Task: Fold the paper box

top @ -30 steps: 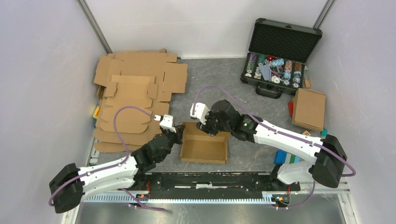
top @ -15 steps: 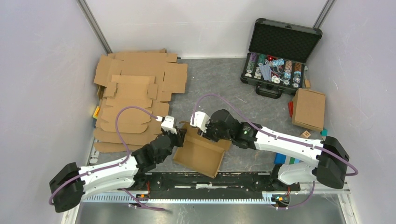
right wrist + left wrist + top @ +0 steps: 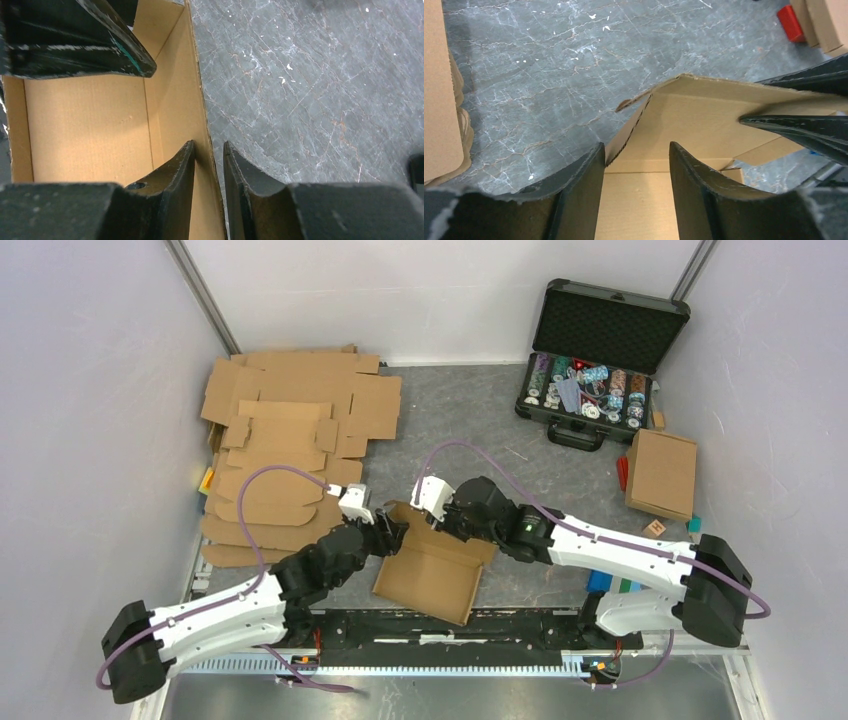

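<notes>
The paper box [image 3: 430,575], a brown open tray with raised walls, lies turned at an angle in front of the arm bases. My left gripper [image 3: 392,535] is at its left corner, open. In the left wrist view its jaws [image 3: 635,147] stand wide apart over the box floor [image 3: 649,200], holding nothing. My right gripper [image 3: 447,528] reaches in from the far side. Its fingers [image 3: 209,144] straddle a box wall [image 3: 175,75], one inside and one outside, a narrow gap still showing. The right gripper's fingers [image 3: 794,130] appear in the left wrist view.
A pile of flat cardboard blanks [image 3: 290,440] covers the back left. An open black case of poker chips [image 3: 600,350] stands at the back right. A closed cardboard box [image 3: 660,472] and small coloured blocks [image 3: 625,580] lie on the right.
The left gripper has let go of the box corner and opened. The right gripper's jaws have narrowed around the wall. The box has swung round and shifted nearer the arm bases.
</notes>
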`<state>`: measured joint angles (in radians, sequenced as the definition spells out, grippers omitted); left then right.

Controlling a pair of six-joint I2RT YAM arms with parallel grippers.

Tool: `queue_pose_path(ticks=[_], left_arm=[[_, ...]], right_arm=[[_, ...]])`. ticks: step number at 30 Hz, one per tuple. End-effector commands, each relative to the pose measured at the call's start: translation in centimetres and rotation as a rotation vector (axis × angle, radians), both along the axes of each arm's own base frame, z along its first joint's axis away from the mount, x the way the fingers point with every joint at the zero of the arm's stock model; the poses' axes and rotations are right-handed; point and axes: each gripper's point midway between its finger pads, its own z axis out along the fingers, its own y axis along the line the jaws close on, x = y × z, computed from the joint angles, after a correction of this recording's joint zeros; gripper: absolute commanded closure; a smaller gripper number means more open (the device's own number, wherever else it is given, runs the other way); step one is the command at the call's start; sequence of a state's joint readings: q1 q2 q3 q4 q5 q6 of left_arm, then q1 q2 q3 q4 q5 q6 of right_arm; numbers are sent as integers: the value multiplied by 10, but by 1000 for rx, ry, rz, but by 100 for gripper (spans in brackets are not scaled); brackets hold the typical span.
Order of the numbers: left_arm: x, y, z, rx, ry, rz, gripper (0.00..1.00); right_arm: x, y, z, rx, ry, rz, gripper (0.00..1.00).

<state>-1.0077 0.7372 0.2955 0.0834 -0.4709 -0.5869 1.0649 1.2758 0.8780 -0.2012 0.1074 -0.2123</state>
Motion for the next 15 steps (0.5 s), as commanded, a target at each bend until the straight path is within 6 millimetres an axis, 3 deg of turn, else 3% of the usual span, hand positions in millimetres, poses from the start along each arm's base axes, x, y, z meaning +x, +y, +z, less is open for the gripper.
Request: queue_pose_path(ticks=[1,9,15], left_arm=[[-6,-4,24,-101,52,13,40],[-19,11,52,-78,139,19,20],[-29,40,78,-62,163,86,8]], right_arm=[[8,-4,18,48,-82,-38,68],[9,-11,23,87,-131,-45,67],[6,-12,22,95,-138,-31,67]])
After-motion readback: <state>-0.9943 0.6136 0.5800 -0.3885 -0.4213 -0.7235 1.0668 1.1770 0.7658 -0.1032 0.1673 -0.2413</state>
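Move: The upright lid's left tab sits at the left hand's fingertips, about 2 cm ahead and 2 cm below. The tray's middle is some 11 cm back, 7 cm right and 10 cm below that hand; the cardboard stack lies 14 cm ahead, 23 cm left. From the right hand, the lid's middle is about 3 cm straight below, the tray's middle 12 cm back, 2 cm left and 13 cm down. Opening nearly wide, the left hand rises some 6 cm from the tab; right fingers still straddle the lid. ##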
